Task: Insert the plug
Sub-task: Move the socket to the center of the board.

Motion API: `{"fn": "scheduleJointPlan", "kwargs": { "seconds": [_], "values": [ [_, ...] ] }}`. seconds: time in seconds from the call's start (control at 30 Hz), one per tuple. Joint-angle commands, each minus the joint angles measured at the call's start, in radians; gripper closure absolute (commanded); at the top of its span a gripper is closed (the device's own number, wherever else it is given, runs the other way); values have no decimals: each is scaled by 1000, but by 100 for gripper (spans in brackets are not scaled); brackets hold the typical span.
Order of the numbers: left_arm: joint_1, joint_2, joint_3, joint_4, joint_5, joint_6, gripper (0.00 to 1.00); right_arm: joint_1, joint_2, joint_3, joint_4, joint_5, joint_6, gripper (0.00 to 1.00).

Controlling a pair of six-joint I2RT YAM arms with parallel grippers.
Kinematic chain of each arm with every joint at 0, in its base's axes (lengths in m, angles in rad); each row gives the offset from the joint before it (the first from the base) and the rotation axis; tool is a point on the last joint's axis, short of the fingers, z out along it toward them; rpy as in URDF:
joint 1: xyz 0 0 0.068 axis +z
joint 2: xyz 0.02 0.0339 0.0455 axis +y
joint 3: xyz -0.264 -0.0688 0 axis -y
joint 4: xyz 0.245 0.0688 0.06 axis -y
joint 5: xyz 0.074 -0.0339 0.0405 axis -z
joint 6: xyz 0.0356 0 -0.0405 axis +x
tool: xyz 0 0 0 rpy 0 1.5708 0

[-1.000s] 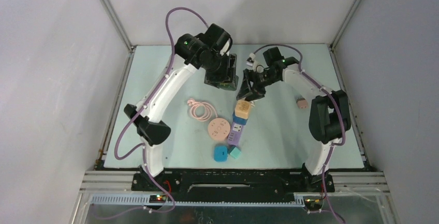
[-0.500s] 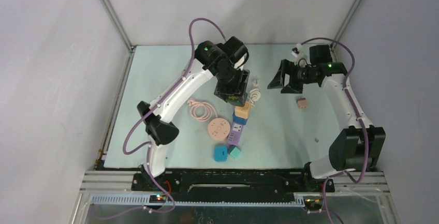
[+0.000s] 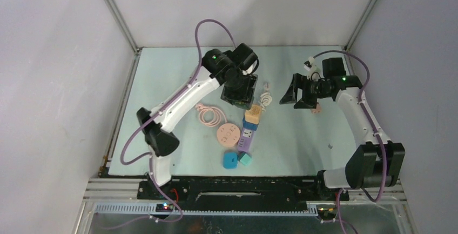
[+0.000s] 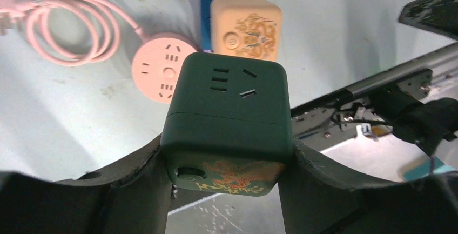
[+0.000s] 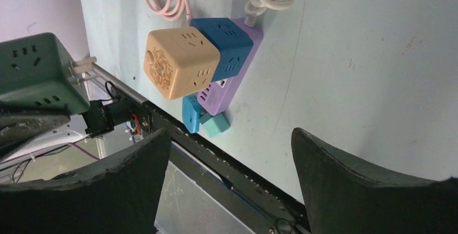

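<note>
My left gripper (image 4: 227, 155) is shut on a dark green cube socket (image 4: 227, 104) and holds it above the table, with a slotted face toward the camera. The cube (image 5: 38, 72) also shows at the left edge of the right wrist view. A small white piece (image 5: 81, 66) sticks out of its side, and I cannot tell whether it is the plug. A coiled white cable (image 3: 264, 98) lies just right of the cube and runs to the purple strip (image 5: 232, 88). My right gripper (image 3: 289, 96) is open and empty, to the right of the cable.
A beige cube (image 3: 252, 116) sits on a blue cube (image 5: 224, 47) on the purple strip. A pink round socket (image 3: 228, 135) with a coiled pink cord (image 3: 208, 115) lies to the left. A blue block (image 3: 230, 160) and a teal block (image 3: 246, 159) lie nearer. A small pinkish piece (image 3: 316, 108) lies by the right gripper.
My right gripper has pulled away from the green cube to the right and opened wider. The left arm has carried the cube a little nearer. The white cable has come into view.
</note>
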Motion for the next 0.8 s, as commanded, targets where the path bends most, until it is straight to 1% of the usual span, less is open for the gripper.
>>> {"fn": "scheduleJointPlan", "kwargs": {
  "seconds": [0.0, 0.1, 0.3, 0.37, 0.47, 0.63, 0.77],
  "values": [
    [5, -244, -207, 235, -160, 53, 100, -2, -44, 1, 32, -21, -14, 16],
    [5, -391, -416, 444, -191, 85, 100, 1, -53, -6, 52, -17, 0, 16],
    [4, -732, -931, 975, -194, 144, 100, 24, -78, -41, 123, -2, 45, 16],
    [1, -812, -1073, 1095, -198, 152, 100, 32, -79, -42, 150, -6, 58, 16],
    [2, -871, -1136, 1149, -212, 191, 100, 40, -68, -42, 194, -27, 83, 16],
    [2, -873, -1113, 1120, -228, 266, 100, 47, -37, -42, 226, -52, 101, 16],
    [1, -862, -1116, 1139, -205, 306, 100, 47, -19, -42, 226, -53, 93, 16]
  ]
}}
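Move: The green socket is already in the left hand's grip. From that hand, the peach socket topping the stack stands about 6 cm right, 3 cm back and 12 cm below; the blue socket under it is 2 cm nearer the bases. The round pink socket lies on the table some 9 cm back and 3 cm left, and the coiled pink cord 12 cm to the left. From the empty right hand, the peach socket is about 15 cm left, 2 cm back and 7 cm lower. The green socket, kept in the left gripper's grip, is carried about 6 cm left and some 4 cm up, away from the peach socket, while the wrist swings the fingers up from pointing down to point well forward and somewhat right, roughly 45 degrees in all. The right hand, open and empty, eases a couple of centimetres left, slightly forward and up. ##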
